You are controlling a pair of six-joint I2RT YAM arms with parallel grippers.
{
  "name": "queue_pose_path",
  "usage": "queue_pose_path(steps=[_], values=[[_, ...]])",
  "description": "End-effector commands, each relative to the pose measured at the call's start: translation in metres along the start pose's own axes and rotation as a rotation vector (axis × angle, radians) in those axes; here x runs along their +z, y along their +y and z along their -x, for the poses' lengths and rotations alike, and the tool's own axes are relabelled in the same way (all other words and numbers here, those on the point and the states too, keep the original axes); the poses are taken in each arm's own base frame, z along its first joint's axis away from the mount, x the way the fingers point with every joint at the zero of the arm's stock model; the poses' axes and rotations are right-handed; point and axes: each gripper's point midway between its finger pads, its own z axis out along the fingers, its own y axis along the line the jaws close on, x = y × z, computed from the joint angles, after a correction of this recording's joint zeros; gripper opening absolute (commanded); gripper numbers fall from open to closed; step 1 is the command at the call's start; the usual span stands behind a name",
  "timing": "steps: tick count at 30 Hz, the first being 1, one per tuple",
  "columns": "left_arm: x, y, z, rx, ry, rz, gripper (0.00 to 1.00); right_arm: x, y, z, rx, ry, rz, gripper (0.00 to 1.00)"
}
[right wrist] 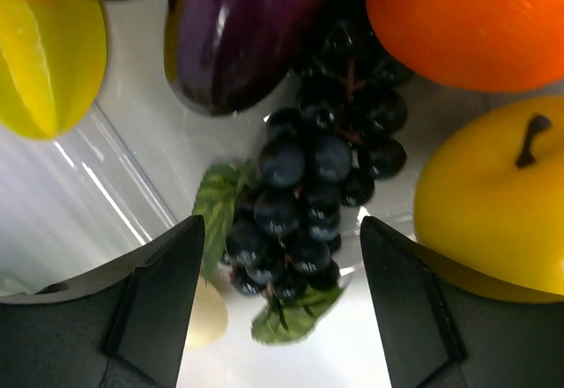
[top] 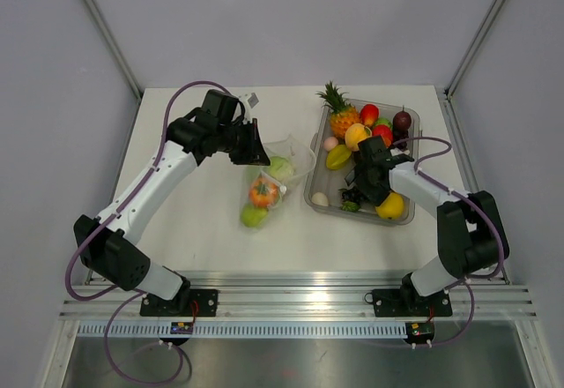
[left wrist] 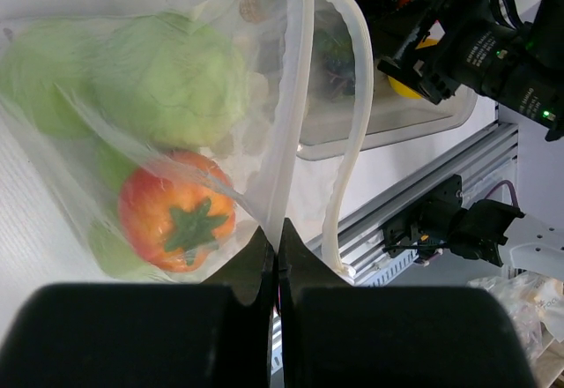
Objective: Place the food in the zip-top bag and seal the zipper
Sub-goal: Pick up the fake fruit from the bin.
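The clear zip-top bag point(top: 273, 181) lies mid-table, its mouth towards the tray. My left gripper point(top: 256, 152) point(left wrist: 278, 247) is shut on one lip of that mouth, at the white zipper point(left wrist: 300, 97) strip, and holds it up and open. Inside the bag point(left wrist: 264, 70) lie a pale cabbage point(left wrist: 167, 79), an orange-red piece with a green stem point(left wrist: 176, 212) and a green apple point(top: 254, 216). My right gripper point(top: 357, 196) point(right wrist: 280, 247) is down in the tray, open. A bunch of dark grapes point(right wrist: 308, 194) lies between its fingers, untouched.
The rigid clear tray point(top: 310, 190) holds more food: a pineapple point(top: 339, 115), a yellow apple point(right wrist: 493, 212), an orange point(right wrist: 476, 18), a purple eggplant point(right wrist: 238, 26) and a yellow starfruit point(right wrist: 48, 62). An aluminium rail point(top: 300, 304) runs along the near edge.
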Motion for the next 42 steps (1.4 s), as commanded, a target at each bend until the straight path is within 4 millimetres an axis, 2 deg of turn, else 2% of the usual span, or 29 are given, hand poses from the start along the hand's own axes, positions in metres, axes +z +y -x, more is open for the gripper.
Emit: queue_pose_path(steps=[1, 5, 7, 10, 11, 12, 14, 16, 20, 26, 30, 35, 37, 38, 40, 42], values=[[-0.014, -0.028, 0.021, 0.044, -0.078, -0.098, 0.0, 0.017, 0.007, 0.015, 0.063, -0.069, 0.005, 0.78], [-0.017, -0.029, 0.019, 0.051, -0.074, -0.101, 0.0, 0.031, 0.004, 0.012, 0.058, -0.071, -0.012, 0.75], [-0.018, -0.03, 0.018, 0.053, -0.075, -0.104, 0.0, 0.039, 0.006, 0.009, 0.047, -0.069, 0.004, 0.7], [-0.019, -0.031, 0.016, 0.057, -0.071, -0.108, 0.0, 0.042, 0.012, 0.004, 0.023, -0.046, 0.037, 0.53], [-0.019, -0.032, 0.016, 0.058, -0.069, -0.11, 0.0, 0.038, 0.016, 0.005, 0.024, -0.04, 0.059, 0.49], [-0.019, -0.031, 0.015, 0.06, -0.066, -0.108, 0.0, 0.034, 0.017, 0.006, 0.023, -0.042, 0.071, 0.4], [-0.018, -0.031, 0.014, 0.063, -0.064, -0.108, 0.0, 0.024, 0.021, 0.007, 0.02, -0.042, 0.101, 0.3], [-0.016, -0.029, 0.012, 0.059, -0.059, -0.105, 0.0, 0.003, 0.029, 0.014, 0.014, -0.058, 0.155, 0.23], [-0.011, -0.028, 0.01, 0.061, -0.047, -0.112, 0.0, -0.045, 0.044, 0.018, 0.0, -0.052, 0.284, 0.22], [-0.007, -0.026, 0.008, 0.067, -0.038, -0.113, 0.0, -0.101, 0.059, 0.017, -0.046, -0.034, 0.439, 0.16], [-0.008, -0.025, 0.007, 0.069, -0.037, -0.112, 0.0, -0.145, 0.072, 0.019, -0.115, -0.047, 0.571, 0.1], [-0.005, -0.022, 0.003, 0.065, -0.033, -0.111, 0.0, -0.203, 0.094, 0.018, -0.212, -0.056, 0.713, 0.1], [-0.003, -0.02, -0.001, 0.059, -0.025, -0.107, 0.0, -0.22, 0.103, 0.015, -0.256, -0.063, 0.765, 0.1], [-0.003, -0.021, -0.001, 0.06, -0.028, -0.114, 0.0, -0.237, 0.113, 0.011, -0.286, -0.064, 0.811, 0.1], [-0.001, -0.019, -0.003, 0.056, -0.022, -0.112, 0.0, -0.25, 0.124, 0.003, -0.335, -0.056, 0.845, 0.11], [-0.001, -0.019, -0.003, 0.057, -0.022, -0.115, 0.0, -0.264, 0.14, -0.014, -0.401, -0.034, 0.875, 0.12]])
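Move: The grapes lie in the bin almost right under the right hand's open fingers, about 2 cm ahead and 4 cm lower. Around them, counted from that hand and 2 to 3 cm below it, are the eggplant some 4 cm ahead and 1 cm left, the orange 6 cm right and 1 cm ahead, and the yellow apple 6 cm right and 3 cm back. For the left hand, which holds the bag, the grapes are about 25 cm right, 2 cm ahead and 23 cm below. The right hand sinks the last 3 cm with a slight push forward, straddling the grapes, and its fingers close on their leafy end. Keeping that pinch, it lifts steeply by some 27 cm, swings about 9 cm left and a little back towards the open bag, and turns counter-clockwise by roughly 30 degrees while its fingertips tip up and outward; the left hand keeps pinching the bag's rim, easing down only about a centimetre at the end. ##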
